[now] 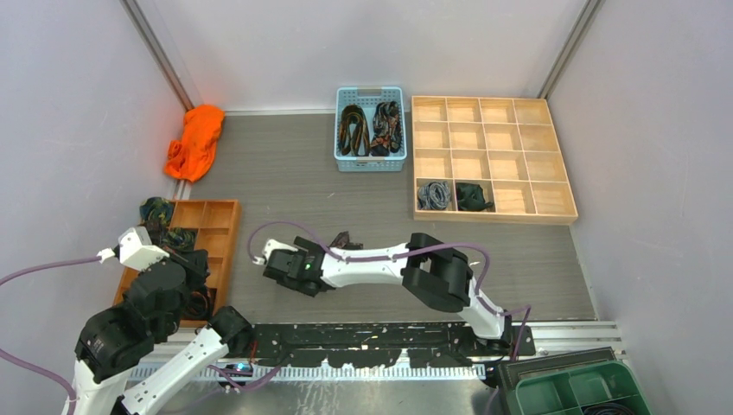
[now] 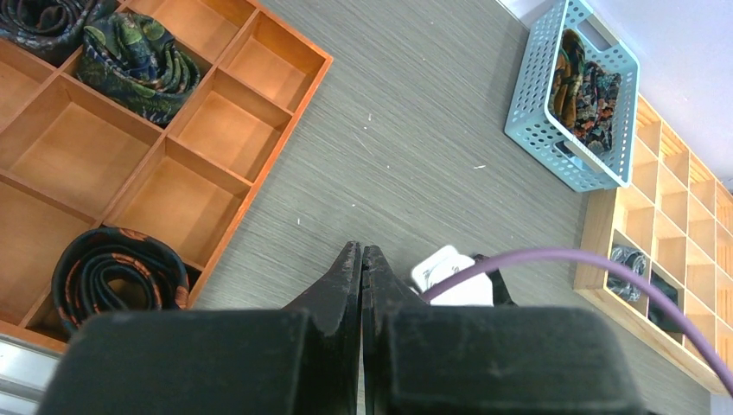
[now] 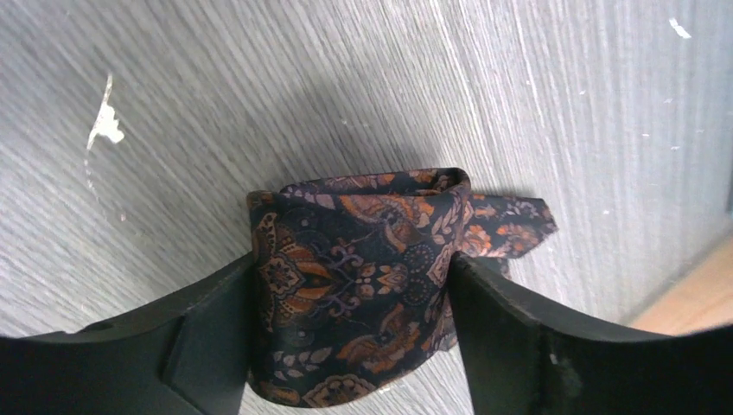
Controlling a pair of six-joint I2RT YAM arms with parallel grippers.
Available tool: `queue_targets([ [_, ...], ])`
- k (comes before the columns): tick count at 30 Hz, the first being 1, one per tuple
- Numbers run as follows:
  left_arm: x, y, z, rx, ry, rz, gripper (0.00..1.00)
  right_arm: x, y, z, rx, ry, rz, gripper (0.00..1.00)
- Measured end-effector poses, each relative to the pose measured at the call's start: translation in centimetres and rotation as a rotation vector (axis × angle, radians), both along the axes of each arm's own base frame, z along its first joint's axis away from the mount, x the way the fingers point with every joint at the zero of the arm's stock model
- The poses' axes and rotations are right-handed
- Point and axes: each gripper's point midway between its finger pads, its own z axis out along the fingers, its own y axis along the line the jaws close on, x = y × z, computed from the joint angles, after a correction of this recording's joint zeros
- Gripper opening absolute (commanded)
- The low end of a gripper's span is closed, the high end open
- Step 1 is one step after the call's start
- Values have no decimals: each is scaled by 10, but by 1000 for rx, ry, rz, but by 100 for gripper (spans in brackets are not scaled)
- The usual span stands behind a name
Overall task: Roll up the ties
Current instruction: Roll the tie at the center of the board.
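A rolled tie (image 3: pixel 354 285) of dark paisley with orange motifs stands on the grey table, its pointed tail sticking out to the right. My right gripper (image 3: pixel 350 277) is closing on it, one finger against each side of the roll. In the top view that gripper (image 1: pixel 290 268) is low over the table's front middle and hides the roll. My left gripper (image 2: pixel 361 252) is shut and empty, hovering beside the orange tray (image 2: pixel 251 186). The tray holds coiled ties, one green (image 2: pixel 130 56) and one black-orange (image 2: pixel 121 277).
A blue basket (image 1: pixel 370 164) at the back holds unrolled ties. The pale wooden compartment box (image 1: pixel 493 156) holds a grey coil (image 1: pixel 435 194) and a dark green coil (image 1: pixel 473 196). A bright orange cloth (image 1: pixel 195 141) lies at the back left. A green bin (image 1: pixel 579 389) is at the near right.
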Motion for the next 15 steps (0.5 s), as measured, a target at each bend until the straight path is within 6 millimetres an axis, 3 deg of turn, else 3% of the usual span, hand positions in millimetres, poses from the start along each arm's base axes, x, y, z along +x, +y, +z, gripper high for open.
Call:
queue_targets([
  [10, 1, 1, 1, 11, -1, -1, 0, 7, 0, -12, 76, 187, -63, 64],
  [15, 5, -2, 3, 28, 0, -10, 0, 9, 2, -15, 198, 342, -115, 60],
])
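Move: Between the right hand's open fingers, right at the hand point and perhaps 1 cm lower, sits the rolled-up part of the tie. Its loose tail lies about 5 cm farther out and 5 cm to the right; the blue basket stands roughly 31 cm ahead and 12 cm right, the brown tray level with the hand and some 35 cm to its left. From the left hand the roll lies about 5 cm ahead, 23 cm right and 22 cm below. Closing further on the rolled tie, the right hand narrows its fingers by about a quarter of their full opening, keeping the roll between both pads. It sinks about 1.5 cm towards the board and edges roughly 1 cm forward, while the wrist tips the fingers some 20 degrees steeper and tilts its left side up about 10 degrees. ##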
